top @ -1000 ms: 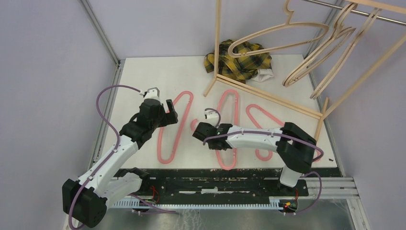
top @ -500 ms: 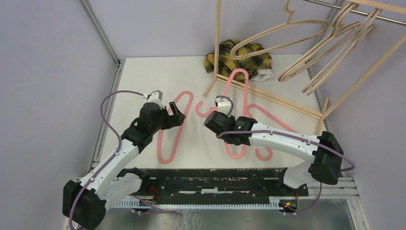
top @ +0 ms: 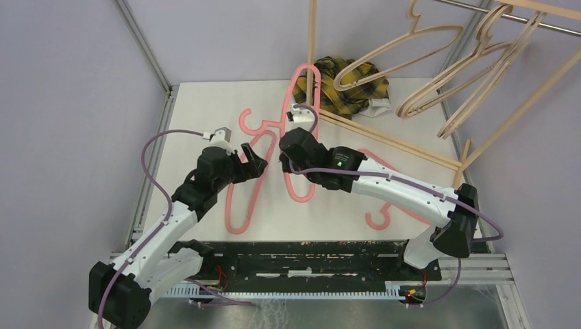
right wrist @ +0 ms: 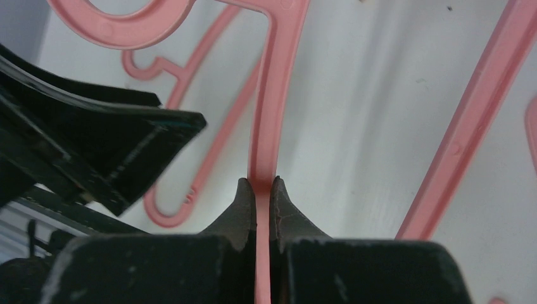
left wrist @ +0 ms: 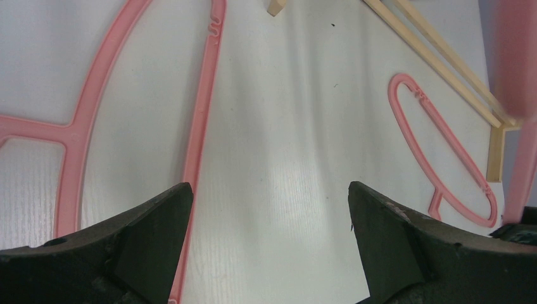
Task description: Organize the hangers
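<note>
My right gripper (top: 291, 147) (right wrist: 263, 185) is shut on the shoulder bar of a pink hanger (top: 301, 199) (right wrist: 278, 82) and holds it tilted above the table's middle, its hook pointing left. My left gripper (top: 251, 164) (left wrist: 269, 196) hangs open just left of it, with only bare table between its fingers. It is above a second pink hanger (top: 238, 229) (left wrist: 202, 95) that lies flat. A third pink hanger (top: 375, 222) (left wrist: 443, 164) lies on the right, partly hidden under my right arm. Several tan hangers (top: 401, 46) hang on the rail at the top right.
The light wooden rack frame (top: 312, 34) stands at the back right, its base bar (left wrist: 437, 57) crossing the table. A yellow-black plaid cloth (top: 356, 89) lies bunched behind it. Walls close in on the left and right.
My right gripper has lifted its pink hanger off the table and carried it back and to the left. My left gripper has shifted slightly right. The tan hangers have swung a little.
</note>
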You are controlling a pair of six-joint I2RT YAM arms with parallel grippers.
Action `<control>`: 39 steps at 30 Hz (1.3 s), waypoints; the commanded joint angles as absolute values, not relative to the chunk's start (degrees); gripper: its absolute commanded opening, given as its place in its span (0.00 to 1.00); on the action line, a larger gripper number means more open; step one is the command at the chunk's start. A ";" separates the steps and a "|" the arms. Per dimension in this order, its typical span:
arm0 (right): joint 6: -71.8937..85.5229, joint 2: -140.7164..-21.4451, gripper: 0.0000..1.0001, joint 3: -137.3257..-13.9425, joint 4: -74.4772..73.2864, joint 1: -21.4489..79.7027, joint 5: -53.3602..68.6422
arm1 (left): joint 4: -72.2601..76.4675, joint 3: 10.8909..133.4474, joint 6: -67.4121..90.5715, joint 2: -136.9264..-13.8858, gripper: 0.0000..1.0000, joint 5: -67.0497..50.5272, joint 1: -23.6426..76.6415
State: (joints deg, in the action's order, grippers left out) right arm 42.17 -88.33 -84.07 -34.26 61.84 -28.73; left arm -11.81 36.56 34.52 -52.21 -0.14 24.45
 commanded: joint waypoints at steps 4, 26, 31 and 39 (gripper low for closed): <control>43.68 -88.76 0.01 -94.16 -27.20 61.79 -37.62 | -12.85 38.80 34.58 -49.59 0.99 0.93 24.42; 38.83 -92.77 0.01 -109.03 -15.36 46.36 -39.46 | -17.13 40.06 32.08 -46.48 0.99 3.60 24.38; 40.50 -91.89 0.01 -107.82 -12.60 42.22 -36.18 | -17.31 40.43 31.82 -47.47 0.99 3.87 24.38; 42.14 -91.59 0.01 -106.60 -8.88 37.46 -32.82 | -17.88 40.34 31.56 -47.75 0.99 4.33 24.43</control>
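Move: The pink hanger is already pinched in the right hand. The free stretch of metal rail it is headed for lies about 28 cm ahead, 20 cm to the right and 33 cm above. The nearest hung wooden hanger is some 25 cm ahead, 25 cm right and 17 cm up; the left post's foot is 30 cm ahead, 5 cm right, and the plaid cloth 38 cm ahead, 16 cm right, both some 22 cm below. From the left hand, that rail stretch is roughly 25 cm ahead, 32 cm right and 41 cm up. The pink hanger, still gripped just below its neck in the right hand's shut fingers, is carried up about 20 cm and forward about 18 cm towards the rail. The hand climbs steeply at first, then sweeps forward and some 10 cm to the right, the wrist tipping the fingers up towards level, raising its left side and swinging clockwise nearly 30 degrees. ##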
